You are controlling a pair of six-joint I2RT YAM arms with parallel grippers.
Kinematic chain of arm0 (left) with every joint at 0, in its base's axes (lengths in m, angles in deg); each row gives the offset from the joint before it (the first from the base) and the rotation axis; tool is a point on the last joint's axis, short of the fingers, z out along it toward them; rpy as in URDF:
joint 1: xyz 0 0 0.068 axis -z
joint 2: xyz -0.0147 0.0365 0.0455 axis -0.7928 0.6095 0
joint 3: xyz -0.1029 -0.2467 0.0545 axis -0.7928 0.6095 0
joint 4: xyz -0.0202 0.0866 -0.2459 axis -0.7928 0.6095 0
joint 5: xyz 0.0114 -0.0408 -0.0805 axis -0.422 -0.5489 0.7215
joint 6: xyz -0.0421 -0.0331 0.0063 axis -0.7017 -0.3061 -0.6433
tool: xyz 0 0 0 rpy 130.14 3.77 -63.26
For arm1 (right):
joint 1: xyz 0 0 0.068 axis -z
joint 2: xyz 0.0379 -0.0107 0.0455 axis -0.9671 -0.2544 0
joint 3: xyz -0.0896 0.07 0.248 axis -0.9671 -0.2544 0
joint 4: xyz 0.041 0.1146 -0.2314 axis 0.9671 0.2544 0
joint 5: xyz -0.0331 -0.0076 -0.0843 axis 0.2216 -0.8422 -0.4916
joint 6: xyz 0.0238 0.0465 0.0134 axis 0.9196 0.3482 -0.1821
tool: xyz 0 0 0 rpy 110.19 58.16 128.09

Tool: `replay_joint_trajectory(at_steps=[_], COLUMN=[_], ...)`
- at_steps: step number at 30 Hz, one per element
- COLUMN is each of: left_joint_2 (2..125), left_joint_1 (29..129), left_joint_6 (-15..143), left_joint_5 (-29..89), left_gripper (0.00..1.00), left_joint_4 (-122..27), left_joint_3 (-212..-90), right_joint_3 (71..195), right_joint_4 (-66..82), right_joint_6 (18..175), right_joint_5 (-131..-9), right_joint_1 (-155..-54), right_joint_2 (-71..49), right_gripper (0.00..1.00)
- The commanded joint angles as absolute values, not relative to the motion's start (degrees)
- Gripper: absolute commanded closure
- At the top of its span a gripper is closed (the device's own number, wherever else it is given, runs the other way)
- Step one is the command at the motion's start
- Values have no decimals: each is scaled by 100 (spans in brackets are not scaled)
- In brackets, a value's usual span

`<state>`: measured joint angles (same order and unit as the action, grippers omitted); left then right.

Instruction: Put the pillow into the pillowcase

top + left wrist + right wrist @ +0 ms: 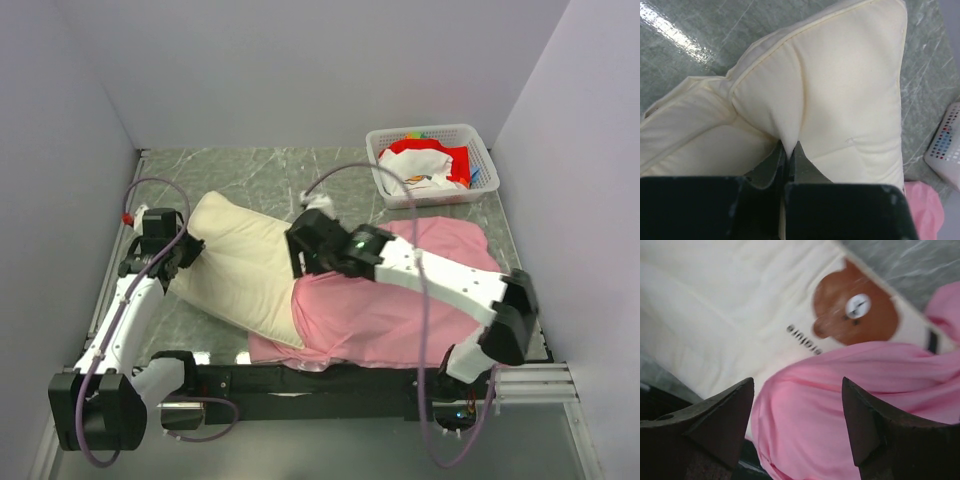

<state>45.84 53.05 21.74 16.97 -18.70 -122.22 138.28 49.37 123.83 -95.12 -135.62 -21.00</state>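
The cream pillow (245, 265) lies slanted on the table, its right end inside the pink pillowcase (400, 300). My left gripper (183, 250) is shut on a pinched fold at the pillow's left end (840, 100), with cloth between its fingers (805, 165). My right gripper (305, 262) is open just above the pillowcase's mouth edge. In the right wrist view the pink cloth (840, 405) bulges between the spread fingers (730, 415), and the brown bear mark (855, 307) shows on the pillow (730, 305) beyond it.
A white basket (432, 163) with red and white cloth stands at the back right; its corner shows in the left wrist view (946, 145). Walls close in the green marbled table (250, 170) on three sides. The arm bases' rail (330, 380) runs along the near edge.
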Motion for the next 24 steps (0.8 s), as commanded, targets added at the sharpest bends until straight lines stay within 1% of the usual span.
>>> replay_joint_trajectory(at_steps=[1, 4, 6, 8, 11, 14, 15, 17, 18, 19, 20, 21, 22, 23, 24], left_joint_2=[4723, 4864, 4978, 5083, 5119, 5101, 5101, 5119, 5128, 5267, 5434, 5635, 6125, 6373, 6654], left_joint_1=[5350, 5350, 5350, 5333, 5324, 5324, 5446, 5630, 5849, 5964, 6096, 6445, 6675, 6930, 7367], left_joint_6=[2625, 2801, 2924, 3074, 3346, 3566, 3714, 3760, 3769, 3786, 3795, 3786, 3786, 3934, 3997], left_joint_5=[1906, 1924, 1985, 1977, 1670, 1318, 1213, 810, 755, 798, 877, 860, 756, 650, 571], left_gripper=[99, 99, 99, 98, 86, 61, 47, 39, 27, 23, 22, 19, 18, 17, 12], left_joint_4=[-2011, -1967, -1932, -1801, -1590, -1510, -1527, -1545, -1684, -1773, -1791, -1730, -1582, -1589, -1554], left_joint_3=[-12586, -12762, -12867, -13016, -13253, -13525, -13596, -13807, -13869, -13922, -14131, -14316, -14518, -14868, -15054], right_joint_3=[13609, 13705, 14080, 14188, 14040, 13776, 13715, 13618, 13591, 13565, 13512, 13477, 13442, 13363, 13310], right_joint_4=[4830, 4671, 4845, 4942, 4829, 4591, 4574, 4521, 4468, 4442, 4407, 4345, 4310, 4292, 4240], right_joint_6=[12106, 11772, 11544, 11386, 11350, 11358, 11358, 11358, 11358, 11367, 11384, 11393, 11411, 11437, 11455], right_joint_5=[-9737, -9508, -9306, -9270, -8998, -8708, -8698, -8663, -8602, -8541, -8497, -8427, -8417, -8426, -8443], right_joint_1=[-12705, -11975, -11641, -11560, -11358, -11253, -11252, -11244, -11244, -11244, -11226, -11226, -11217, -11209, -11200], right_joint_2=[-1397, -1625, -2141, -2416, -2707, -2751, -2760, -2760, -2768, -2768, -2768, -2751, -2742, -2716, -2655], right_gripper=[23, 24, 25, 26, 27, 30, 30, 32, 33, 37, 39, 41, 47, 49, 50])
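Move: The right hand hovers open over the pillow. The far side of the pillowcase mouth lies about 11 cm ahead of it, 10 cm to its right and 9 cm below; the bear print is roughly 12 cm ahead and 4 cm right, at much the same height. The left hand already pinches the pillow's left end; the pillow's middle lies about 11 cm right of it, 5 cm nearer and 5 below, and that mouth edge about 33 cm right and 3 ahead. The left hand's pinch on the pillow's left end comes free: after dipping about a centimetre its fingers spread wide, and it lifts some 8 cm, drifting forward and right. The right hand arcs about 10 cm forward and 10 cm right, first rising, then dropping to some 7 cm below its start at the far side of the case's mouth, where its open fingers begin closing. ##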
